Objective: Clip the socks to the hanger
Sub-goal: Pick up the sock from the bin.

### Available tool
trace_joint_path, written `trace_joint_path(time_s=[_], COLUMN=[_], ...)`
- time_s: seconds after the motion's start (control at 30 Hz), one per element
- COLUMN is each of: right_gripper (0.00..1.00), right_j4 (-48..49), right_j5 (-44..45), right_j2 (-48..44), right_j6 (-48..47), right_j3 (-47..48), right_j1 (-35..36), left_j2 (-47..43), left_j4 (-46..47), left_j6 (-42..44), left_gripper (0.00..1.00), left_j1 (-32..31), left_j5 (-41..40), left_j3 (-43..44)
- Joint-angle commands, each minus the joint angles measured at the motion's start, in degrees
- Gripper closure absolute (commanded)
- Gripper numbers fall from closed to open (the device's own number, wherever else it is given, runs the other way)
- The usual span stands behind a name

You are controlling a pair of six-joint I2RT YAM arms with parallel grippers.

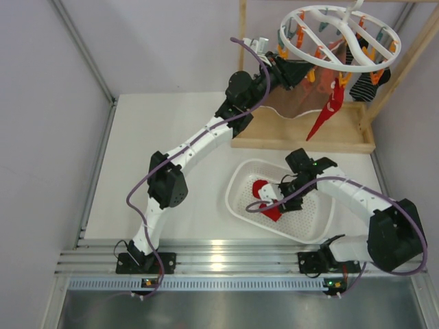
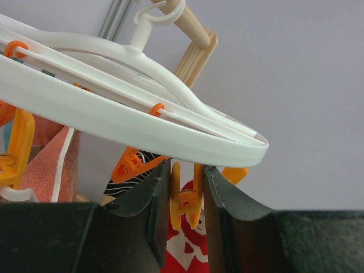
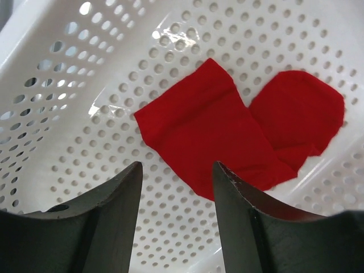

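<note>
The white ring hanger (image 1: 339, 38) hangs at the top right with orange and teal clips. My left gripper (image 1: 307, 74) reaches under its rim; in the left wrist view my left gripper (image 2: 186, 170) is shut on an orange clip (image 2: 187, 199) under the ring (image 2: 142, 131). A red sock (image 1: 328, 116) hangs from the next clip and shows in the left wrist view (image 2: 187, 250). A black striped sock (image 1: 367, 86) hangs beside it (image 2: 133, 179). My right gripper (image 3: 177, 170) is open just above a plain red sock (image 3: 210, 133) lying in the basket (image 3: 85, 85).
The white perforated basket (image 1: 240, 185) sits on the table before the right arm. A wooden frame (image 1: 302, 133) stands behind it, with a post (image 2: 193, 34) carrying the hanger's hook. A salmon cloth (image 2: 51, 165) hangs at the left of the ring.
</note>
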Motion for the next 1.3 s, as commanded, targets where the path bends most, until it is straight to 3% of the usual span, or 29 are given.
trace_joint_path(time_s=[0.0, 0.53, 0.63, 0.7, 0.83, 1.0, 1.27], right_gripper=[0.48, 0.50, 0.57, 0.67, 1.00, 1.00, 1.00], right_j4=[-3.4, 7.0, 9.3, 10.7, 15.1, 14.2, 16.3], right_j5=[-0.7, 4.1, 4.4, 4.8, 5.7, 3.5, -9.6], right_j2=[2.1, 7.3, 6.9, 6.0, 3.1, -2.2, -11.9], right_j6=[-7.4, -5.1, -4.1, -3.2, -0.3, 7.2, 28.4], right_j3=[1.0, -4.3, -4.8, -5.4, -8.7, -5.9, 4.2], right_j1=[2.5, 6.2, 6.3, 6.6, 7.0, 5.9, -9.0], left_j2=[-1.1, -0.9, -0.8, -0.9, -1.0, -1.1, -1.1], left_j4=[1.8, 2.4, 2.4, 2.3, 2.3, 2.1, 2.0], left_j6=[0.3, -0.3, -0.2, -0.2, -0.3, -0.4, -0.4], left_gripper=[1.00, 1.00, 1.00, 1.00, 1.00, 1.00, 1.00], left_j1=[-0.1, -0.1, -0.1, -0.1, -0.1, -0.1, -0.1], left_j5=[-0.6, -0.6, -0.6, -0.4, -0.5, -0.5, -0.4], left_j3=[1.7, 1.2, 1.1, 1.1, 0.8, 0.7, 0.5])
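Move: The red sock lies on the bin floor about 5 cm below the right hand, its middle some 3 cm to the left and 2 cm ahead. The bin's middle is about 1 cm ahead, 1 cm right and 3 cm down. The clipped red sock hangs about 18 cm ahead, 12 cm right and 25 cm up; the wooden base is 27 cm ahead, 8 cm right. From the left hand, the red sock is some 21 cm back, 8 cm left and 46 cm down. Lower the half-open right gripper about 5 cm into the bin, easing slightly back and then forward again, and shut the fingers so they pinch the near part of the red sock. Then lift some 9 cm, quickening, while carrying the sock about 5 cm forward towards the wooden base and turning the wrist about 25 degrees clockwise. ##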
